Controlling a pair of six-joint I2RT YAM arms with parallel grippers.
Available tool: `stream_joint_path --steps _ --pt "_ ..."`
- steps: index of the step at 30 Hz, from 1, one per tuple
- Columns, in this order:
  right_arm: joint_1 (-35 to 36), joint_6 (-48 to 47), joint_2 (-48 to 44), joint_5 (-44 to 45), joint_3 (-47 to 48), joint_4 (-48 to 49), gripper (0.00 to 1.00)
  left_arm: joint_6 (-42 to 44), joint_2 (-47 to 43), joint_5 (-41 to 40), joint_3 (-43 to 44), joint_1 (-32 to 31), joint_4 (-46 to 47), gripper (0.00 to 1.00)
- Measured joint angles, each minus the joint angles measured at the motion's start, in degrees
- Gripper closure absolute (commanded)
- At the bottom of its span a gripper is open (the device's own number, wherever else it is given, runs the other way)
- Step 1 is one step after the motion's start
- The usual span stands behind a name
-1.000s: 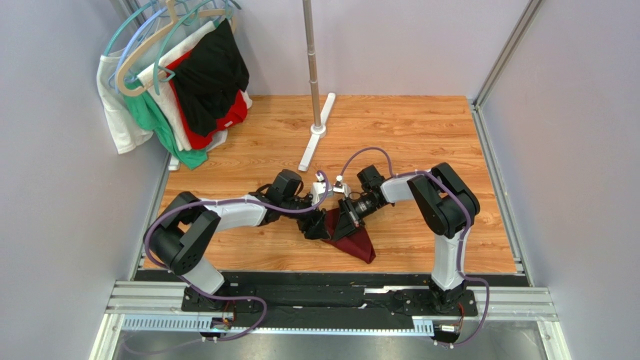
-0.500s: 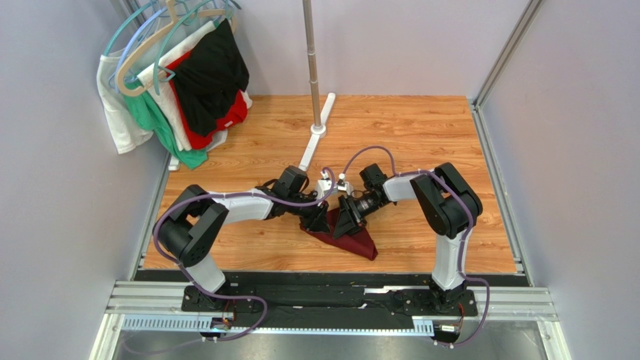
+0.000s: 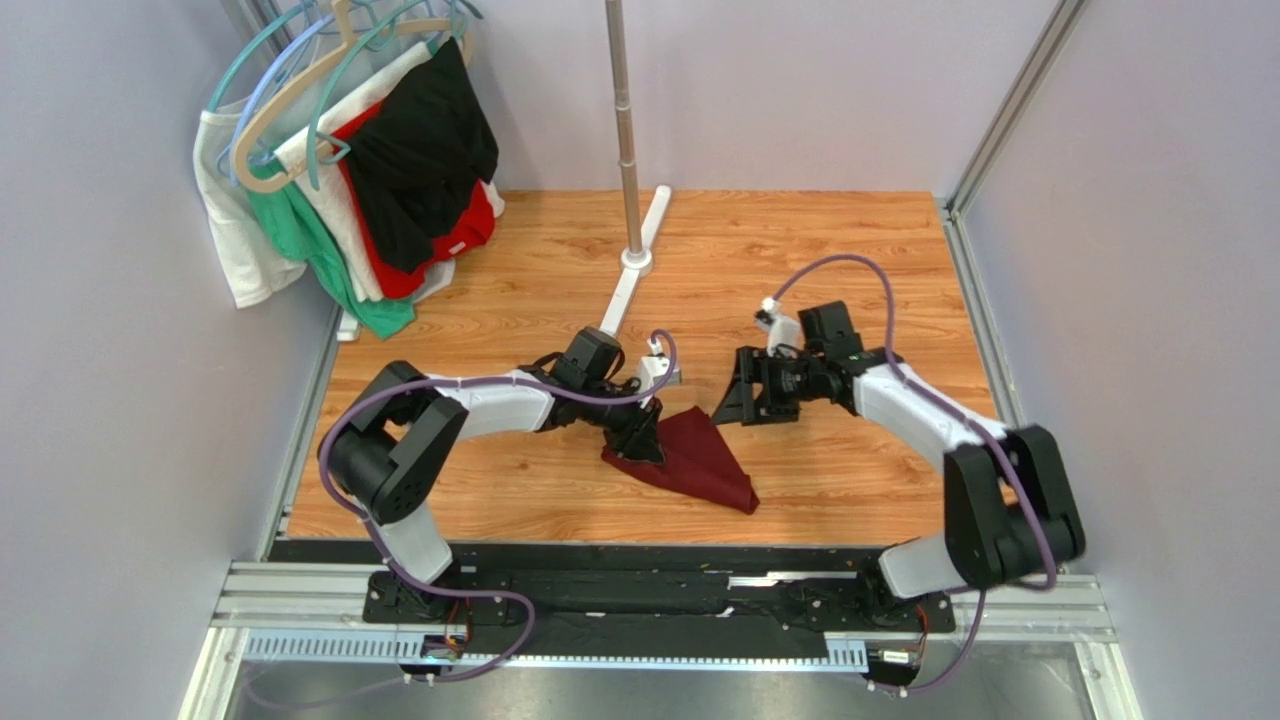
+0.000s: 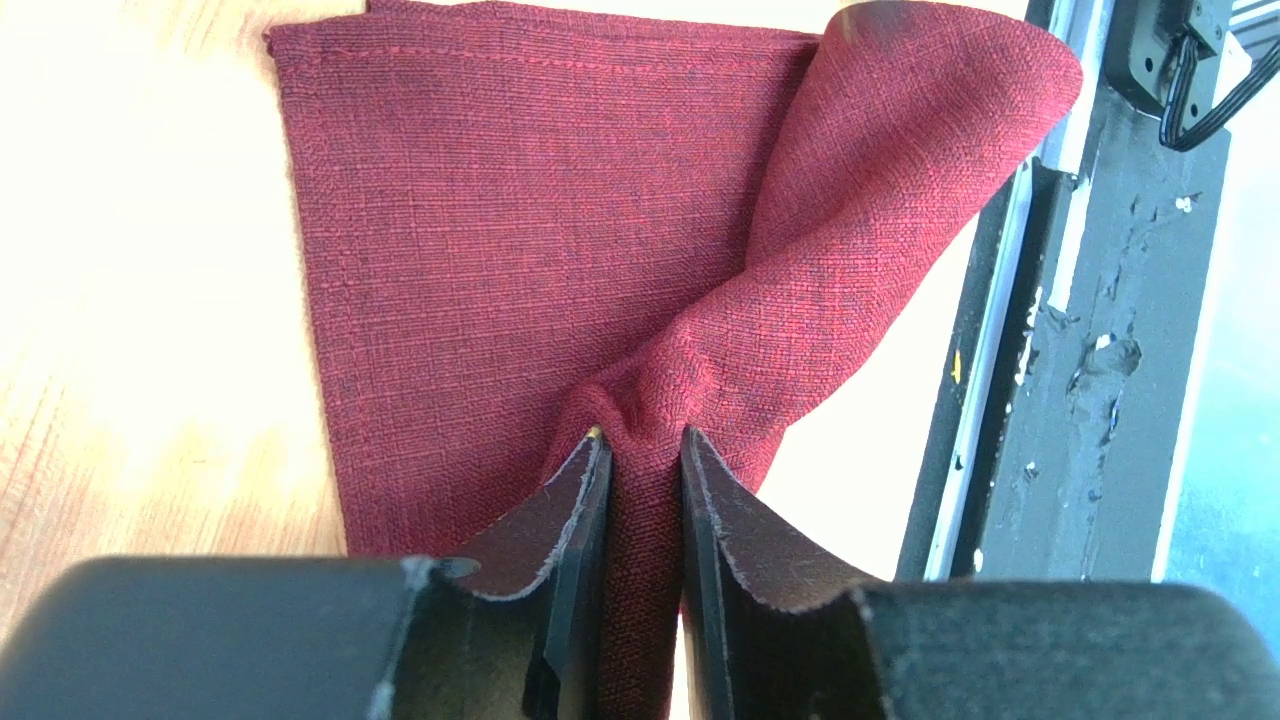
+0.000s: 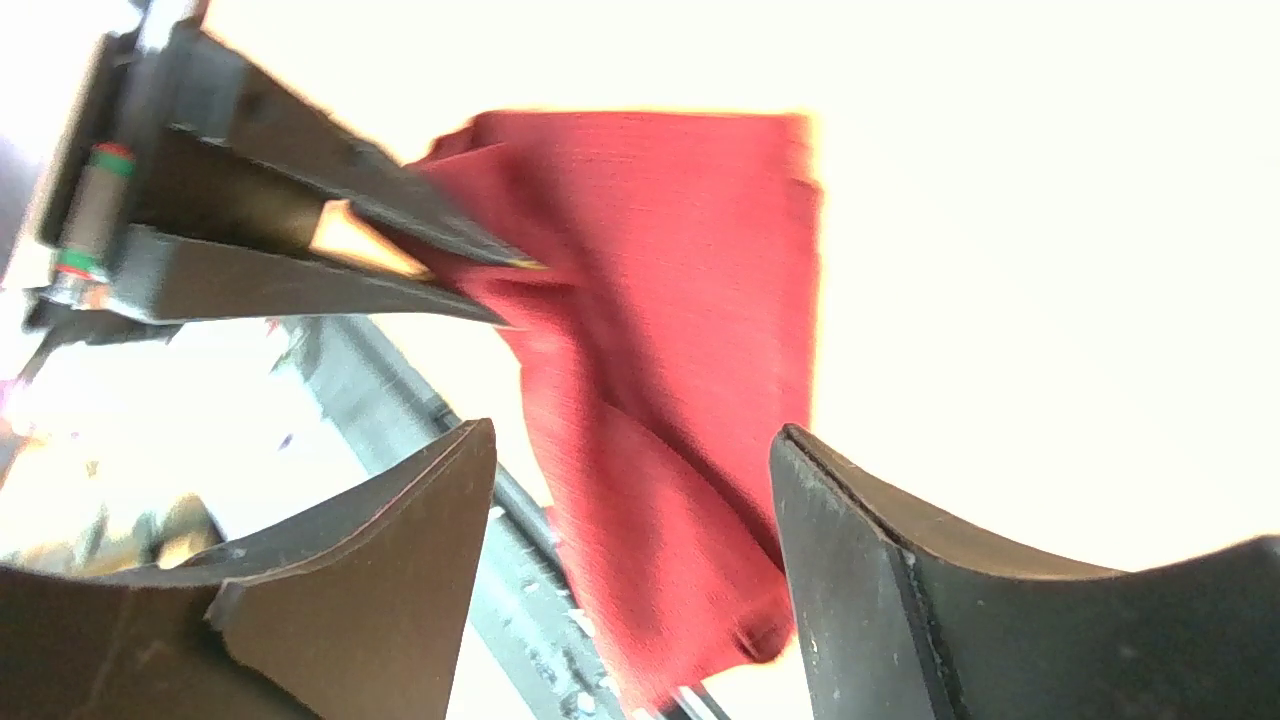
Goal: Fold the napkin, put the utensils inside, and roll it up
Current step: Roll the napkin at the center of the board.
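Observation:
The dark maroon napkin [image 3: 706,458] lies folded into a rough triangle on the wooden table, between the two arms. My left gripper [image 3: 637,437] is at its left corner. In the left wrist view the left gripper [image 4: 643,438] is shut on a raised pinch of the napkin [image 4: 496,225], with cloth filling the narrow gap between the jaws. My right gripper [image 3: 738,402] hangs open just right of the cloth and behind it, touching nothing. In its wrist view the right gripper [image 5: 634,432] stands wide, with the napkin [image 5: 676,300] beyond it. The utensils are hidden.
Garments on hangers [image 3: 361,165] hang at the back left. A metal pole [image 3: 621,105] rises from a white foot [image 3: 631,278] behind the arms. A black rail [image 3: 661,578] runs along the near table edge. Grey walls close in both sides.
The right gripper opened, let go of the napkin and swung back and to the right. The left gripper shut on a fold of the cloth, which shifted slightly right.

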Motion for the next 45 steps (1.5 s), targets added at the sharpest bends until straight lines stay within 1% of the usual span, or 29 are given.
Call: stream_joint_path --steps 3,6,9,10,12,15,17,20,26,32,35,36,37,38,39,41,42,43,44,45 --pt "-1.25 2.56 -9.35 8.48 -3.65 -2.25 0.3 -0.02 0.48 0.11 0.52 0.0 -0.46 0.71" --pt "0.2 4.0 -20.31 15.23 -7.37 -3.34 0.3 -0.02 0.98 0.28 1.11 0.0 -1.03 0.71" --pt "3.82 3.93 -30.51 20.35 -10.14 -3.52 0.28 0.0 1.66 0.66 1.81 0.04 -1.66 0.69" --pt "6.47 3.76 -33.16 22.45 -10.82 -3.23 0.28 0.04 1.95 0.72 2.14 0.07 -2.01 0.69" --pt "11.82 3.17 -35.58 24.96 -11.52 -3.06 0.27 0.13 2.49 0.76 2.95 0.09 -3.04 0.69" --pt "20.5 1.77 -34.64 29.4 -11.74 -2.29 0.27 0.37 2.97 0.76 3.8 0.11 -4.28 0.68" --pt "25.27 0.72 -31.65 32.02 -11.74 -1.7 0.26 0.5 3.13 0.83 4.17 0.11 -4.98 0.68" --pt "29.86 -0.96 -27.23 35.43 -11.76 -0.94 0.26 0.61 3.48 1.09 4.76 0.22 -5.95 0.68" --pt "32.59 -3.89 -21.88 38.47 -12.04 2.67 0.26 0.61 3.8 1.4 5.25 0.35 -6.67 0.69" --pt "33.68 -5.14 -17.75 39.8 -12.24 4.63 0.33 0.61 3.82 1.57 5.31 0.44 -7.04 0.69" --pt "33.75 -5.2 -16.17 39.85 -12.24 5.44 0.46 0.61 3.82 1.73 5.33 0.55 -7.1 0.68" --pt "33.75 -5.14 -15.65 39.8 -12.24 5.66 0.56 0.61 3.82 1.75 5.38 0.63 -7.21 0.68" --pt "33.75 -5.07 -15.06 39.82 -12.24 5.88 0.62 0.61 3.82 1.75 5.4 0.63 -7.26 0.67" --pt "33.75 -4.87 -14.45 39.87 -12.26 5.95 0.69 0.61 3.82 1.73 5.4 0.7 -7.32 0.66" --pt "33.75 -4.33 -13.86 39.89 -12.31 5.97 0.73 0.61 3.82 1.75 5.4 0.72 -7.39 0.64" --pt "33.75 -3.67 -13.22 39.93 -12.35 5.95 0.85 0.59 3.82 1.7 5.4 0.81 -7.45 0.61" --pt "33.75 -3.45 -13.03 39.91 -12.35 5.92 0.95 0.59 3.82 1.7 5.4 0.85 -7.45 0.52" --pt "33.75 -2.86 -12.9 39.87 -12.35 5.97 1.0 0.57 3.82 1.66 5.4 0.92 -7.45 0.47" --pt "33.77 -2.45 -12.76 39.85 -12.35 5.95 1.0 0.52 3.82 1.53 5.38 0.98 -7.41 0.42" --pt "33.79 -1.81 -12.61 39.87 -12.35 5.9 1.0 0.33 3.82 1.18 5.35 1.07 -7.41 0.35"
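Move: The rolled near edge of the napkin, at the spot free for gripping, lies about 8 cm back from the right hand, 3 cm to its left and 5 cm below. The roll's other gripped spot, already between the left fingers, is some 10 cm left of the right hand, 5 cm back and 5 cm down; the napkin's loose right end is 11 cm back and 4 cm right. From the left hand the free spot is about 8 cm right and 3 cm back, at nearly its height. Swinging out a few centimetres to the right and up about 5 cm while drawing back, the open right hand then comes in leftward and sinks some 10 cm onto the roll just right of the left fingers. Its wrist turns about 35 degrees so the fingers point more steeply down, and they close to pinch the roll. The left hand stays in place around the roll, its fingers starting to ease open at the end. ##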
